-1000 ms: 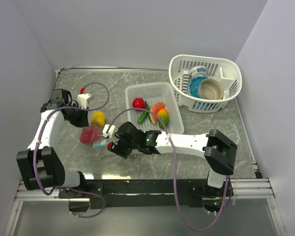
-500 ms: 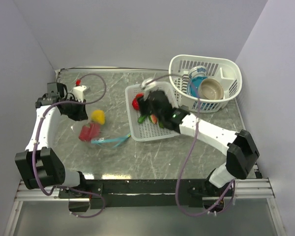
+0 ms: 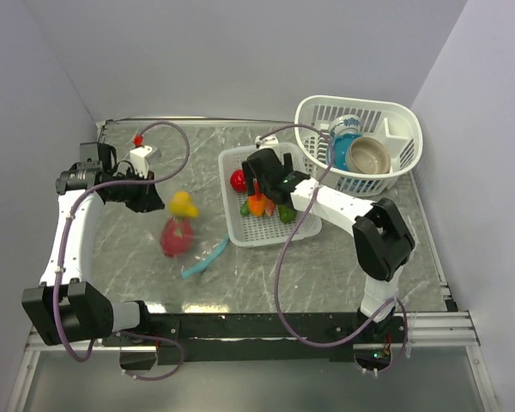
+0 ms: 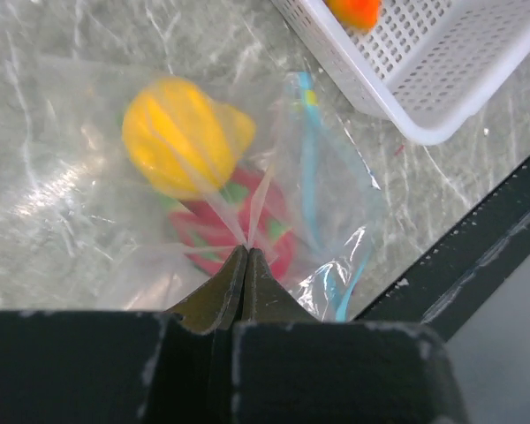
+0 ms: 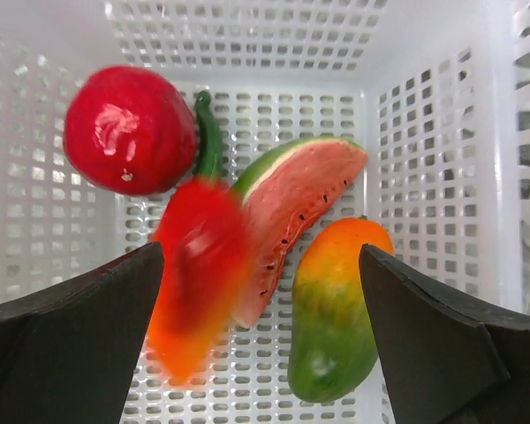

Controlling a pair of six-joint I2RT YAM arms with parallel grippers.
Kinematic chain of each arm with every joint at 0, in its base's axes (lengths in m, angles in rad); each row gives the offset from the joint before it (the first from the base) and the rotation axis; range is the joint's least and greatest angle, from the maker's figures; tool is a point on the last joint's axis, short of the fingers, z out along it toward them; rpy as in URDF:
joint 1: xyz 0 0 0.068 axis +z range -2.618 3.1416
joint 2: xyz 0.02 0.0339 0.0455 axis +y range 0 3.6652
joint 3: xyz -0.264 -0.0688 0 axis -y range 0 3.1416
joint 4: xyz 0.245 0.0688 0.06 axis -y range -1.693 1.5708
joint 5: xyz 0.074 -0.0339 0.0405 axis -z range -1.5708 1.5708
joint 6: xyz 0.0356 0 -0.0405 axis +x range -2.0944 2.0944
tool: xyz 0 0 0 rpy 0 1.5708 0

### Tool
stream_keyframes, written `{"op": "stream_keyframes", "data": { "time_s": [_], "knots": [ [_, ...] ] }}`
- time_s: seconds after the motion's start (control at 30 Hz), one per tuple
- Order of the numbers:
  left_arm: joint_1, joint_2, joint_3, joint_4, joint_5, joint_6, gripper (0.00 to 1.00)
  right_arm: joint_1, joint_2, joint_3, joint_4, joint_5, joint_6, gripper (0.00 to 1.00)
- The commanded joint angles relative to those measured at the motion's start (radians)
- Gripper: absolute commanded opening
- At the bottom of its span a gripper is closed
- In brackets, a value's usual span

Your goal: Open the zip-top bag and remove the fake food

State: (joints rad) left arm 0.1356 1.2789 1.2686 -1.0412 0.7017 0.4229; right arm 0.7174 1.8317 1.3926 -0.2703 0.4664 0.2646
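Observation:
The clear zip-top bag point(image 3: 187, 245) point(image 4: 88, 185) hangs from my left gripper point(image 3: 157, 203) point(image 4: 247, 253), which is shut on a pinch of its plastic. Inside show a yellow piece point(image 4: 181, 137) and a pink-red piece point(image 4: 238, 230); the teal zip strip point(image 4: 308, 168) trails toward the table. My right gripper point(image 3: 259, 190) point(image 5: 261, 252) is open above the white rectangular basket point(image 3: 232, 225). A blurred red-orange piece point(image 5: 199, 274) is loose between the jaws. In the basket lie a red fruit point(image 5: 128, 128), a watermelon slice point(image 5: 296, 203) and a mango point(image 5: 336, 309).
A round white basket point(image 3: 409, 129) at the back right holds a blue bowl point(image 3: 343, 148) and a tan bowl point(image 3: 369, 155), close behind the right arm. Grey walls enclose three sides. The black front rail point(image 4: 477, 265) runs just beyond the bag.
My right gripper left the bag, carried the red-orange piece over the rectangular basket and opened, letting it go. The left gripper closed fully on the bag, which has shifted right with the two pieces inside.

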Motion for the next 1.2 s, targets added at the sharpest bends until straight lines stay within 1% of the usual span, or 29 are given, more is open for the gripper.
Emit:
{"op": "stream_keyframes", "data": {
  "time_s": [0.0, 0.1, 0.17, 0.2, 0.27, 0.3, 0.37, 0.4, 0.43, 0.5, 0.57, 0.6, 0.67, 0.7, 0.8, 1.17],
  "knots": [
    [-0.005, -0.013, 0.055, -0.04, 0.022, -0.018, 0.01, 0.005, -0.112, -0.003, 0.037, 0.037, 0.002, 1.0],
    [-0.004, -0.044, 0.087, -0.004, -0.027, -0.03, 0.01, 0.026, -0.156, -0.021, 0.039, 0.025, -0.002, 1.0],
    [-0.007, -0.033, 0.051, 0.029, -0.059, -0.024, 0.01, 0.065, -0.204, -0.052, 0.054, 0.029, -0.021, 1.0],
    [-0.007, -0.023, 0.034, 0.032, -0.082, -0.006, 0.01, 0.121, -0.221, -0.064, 0.071, 0.041, -0.045, 1.0],
    [-0.005, 0.019, -0.026, 0.055, -0.12, 0.013, 0.01, 0.184, -0.262, -0.095, 0.075, 0.064, -0.056, 1.0],
    [-0.007, 0.026, -0.052, 0.072, -0.166, 0.02, 0.01, 0.242, -0.275, -0.104, 0.082, 0.055, -0.054, 1.0],
    [-0.007, 0.039, -0.142, 0.16, -0.224, 0.024, 0.01, 0.309, -0.299, -0.135, 0.083, 0.063, -0.054, 0.99],
    [-0.007, 0.043, -0.17, 0.187, -0.272, 0.033, 0.01, 0.335, -0.307, -0.144, 0.079, 0.067, -0.033, 0.98],
    [-0.005, 0.053, -0.213, 0.204, -0.29, 0.037, 0.01, 0.382, -0.318, -0.164, 0.082, 0.06, -0.022, 0.96],
    [-0.005, 0.068, -0.257, 0.245, -0.32, 0.042, 0.01, 0.424, -0.327, -0.196, 0.094, 0.041, 0.011, 0.92],
    [-0.005, 0.076, -0.278, 0.269, -0.341, 0.045, 0.01, 0.477, -0.333, -0.216, 0.111, 0.032, 0.027, 0.9],
    [-0.007, 0.077, -0.284, 0.277, -0.346, 0.045, 0.01, 0.493, -0.334, -0.224, 0.13, 0.026, 0.038, 0.86],
    [-0.005, 0.085, -0.298, 0.288, -0.354, 0.047, 0.01, 0.528, -0.33, -0.248, 0.146, 0.017, 0.05, 0.83],
    [-0.005, 0.091, -0.301, 0.293, -0.354, 0.048, 0.01, 0.537, -0.327, -0.271, 0.169, 0.006, 0.051, 0.79],
    [-0.005, 0.1, -0.301, 0.299, -0.352, 0.048, 0.01, 0.556, -0.304, -0.297, 0.198, -0.008, 0.07, 0.75],
    [-0.007, 0.12, -0.279, 0.293, -0.34, 0.047, 0.01, 0.554, -0.12, -0.276, 0.267, -0.061, 0.041, 0.7]
  ]
}}
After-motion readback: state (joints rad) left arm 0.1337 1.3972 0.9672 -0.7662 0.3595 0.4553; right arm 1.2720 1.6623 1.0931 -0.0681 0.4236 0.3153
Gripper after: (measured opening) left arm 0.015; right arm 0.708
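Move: The red dragon fruit in the bag lies about 16 cm back and 24 cm left of the right hand, some 8 cm lower; the yellow pear is roughly 8 cm back and 22 cm left, the blue bag mouth 20 cm back and 16 cm left. A released red pepper is 3 cm below, 2 cm left. From the left hand, the dragon fruit is about 15 cm below, 1 cm back and 3 cm right. Right hand arcs back-left some 25 cm towards the bag mouth, narrowing; left, still pinching, sinks about 13 cm. ##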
